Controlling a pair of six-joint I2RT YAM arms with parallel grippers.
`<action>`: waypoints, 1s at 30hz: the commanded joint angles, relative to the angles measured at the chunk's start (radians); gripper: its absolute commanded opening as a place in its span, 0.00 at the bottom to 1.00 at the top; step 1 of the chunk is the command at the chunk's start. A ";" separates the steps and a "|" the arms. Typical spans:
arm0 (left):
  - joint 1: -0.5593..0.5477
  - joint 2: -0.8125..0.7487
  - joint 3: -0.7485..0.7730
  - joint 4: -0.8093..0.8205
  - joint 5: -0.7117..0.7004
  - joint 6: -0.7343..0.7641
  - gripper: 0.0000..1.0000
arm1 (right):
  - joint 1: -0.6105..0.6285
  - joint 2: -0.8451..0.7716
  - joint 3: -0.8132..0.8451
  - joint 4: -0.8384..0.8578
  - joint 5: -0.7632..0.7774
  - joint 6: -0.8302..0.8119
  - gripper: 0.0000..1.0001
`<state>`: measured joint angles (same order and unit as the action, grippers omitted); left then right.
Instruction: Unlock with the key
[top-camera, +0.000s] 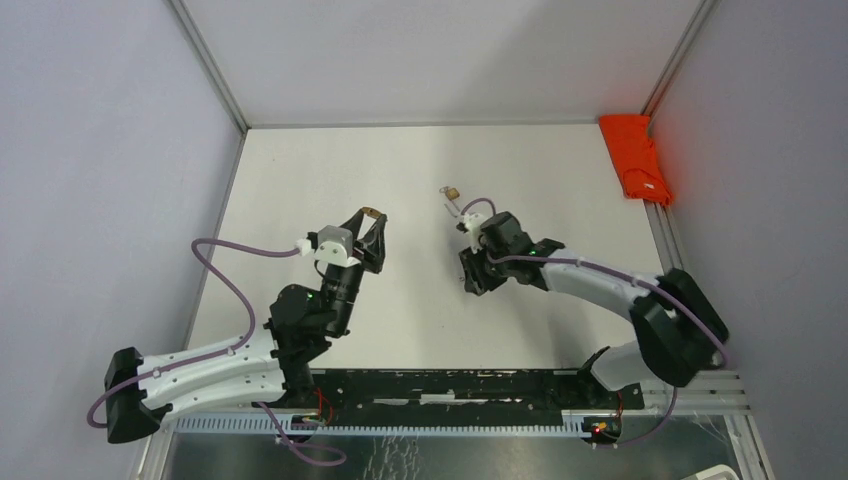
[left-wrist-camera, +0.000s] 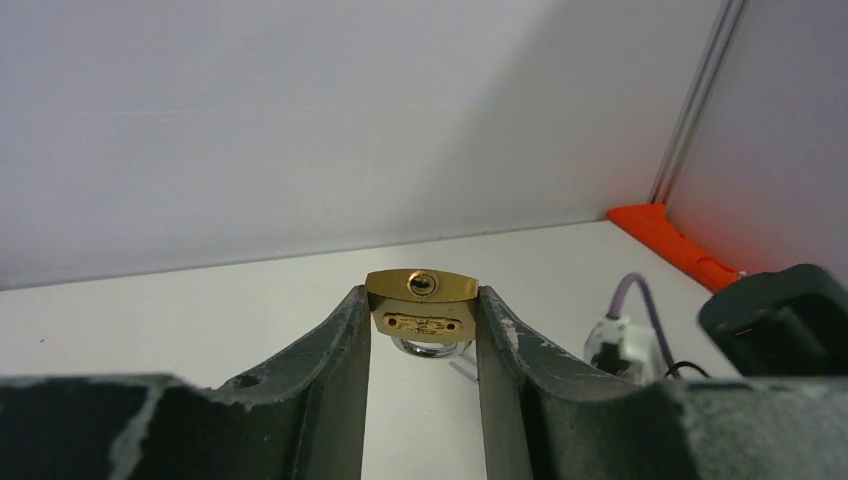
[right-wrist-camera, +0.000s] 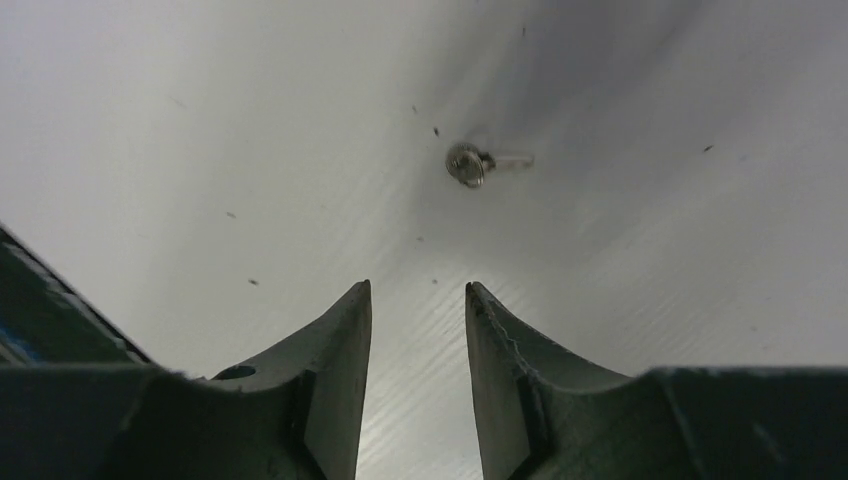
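Note:
A brass padlock (left-wrist-camera: 420, 322) sits clamped between the fingertips of my left gripper (left-wrist-camera: 421, 298), which is shut on it. Its keyhole faces the camera and its steel shackle points away, toward the table. From above, the padlock (top-camera: 372, 211) shows at the tip of the left gripper (top-camera: 372, 218), left of centre. A small metal key (top-camera: 450, 195) lies on the white table just beyond the right arm. In the right wrist view the key (right-wrist-camera: 470, 163) lies ahead of the fingertips. My right gripper (right-wrist-camera: 417, 287) is open over bare table, with nothing between its fingers.
An orange object (top-camera: 637, 155) lies in the back right corner against the wall. Grey walls with metal frame rails (top-camera: 210, 65) close in the table at the left, back and right. A black rail (top-camera: 450, 385) runs along the near edge between the arm bases.

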<state>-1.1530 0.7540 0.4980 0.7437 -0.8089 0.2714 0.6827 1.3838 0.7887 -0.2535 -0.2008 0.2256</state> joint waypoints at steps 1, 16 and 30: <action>0.006 -0.036 -0.035 -0.085 -0.035 -0.065 0.02 | 0.055 0.113 0.125 -0.086 0.082 -0.094 0.45; 0.038 -0.051 -0.068 -0.093 -0.039 -0.066 0.02 | 0.067 0.334 0.297 -0.124 0.218 -0.156 0.35; 0.064 -0.065 -0.070 -0.122 -0.039 -0.081 0.02 | 0.065 0.386 0.282 -0.104 0.204 -0.149 0.20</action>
<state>-1.0962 0.6998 0.4301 0.5903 -0.8371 0.2466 0.7517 1.7542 1.0561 -0.3752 -0.0139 0.0807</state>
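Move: The key with its small ring lies on the table about 4 cm ahead of my open right hand, 2 cm to its left and some 6 cm below it. The open padlock left on the table is roughly 20 cm ahead and 4 cm to the left of that hand, also 6 cm down. From my raised left hand the key is about 4 cm ahead, 15 cm to the right and 33 cm below. My right hand finishes its descent onto the key: first down about 3 cm, then forward some 4 cm over the table, then the last couple of centimetres down, fingers tilting nearly 20 degrees steeper. There I narrow the fingers to about half their gap around the key's ring. My left hand sinks about 5 cm and drifts slightly left, keeping its padlock gripped. ##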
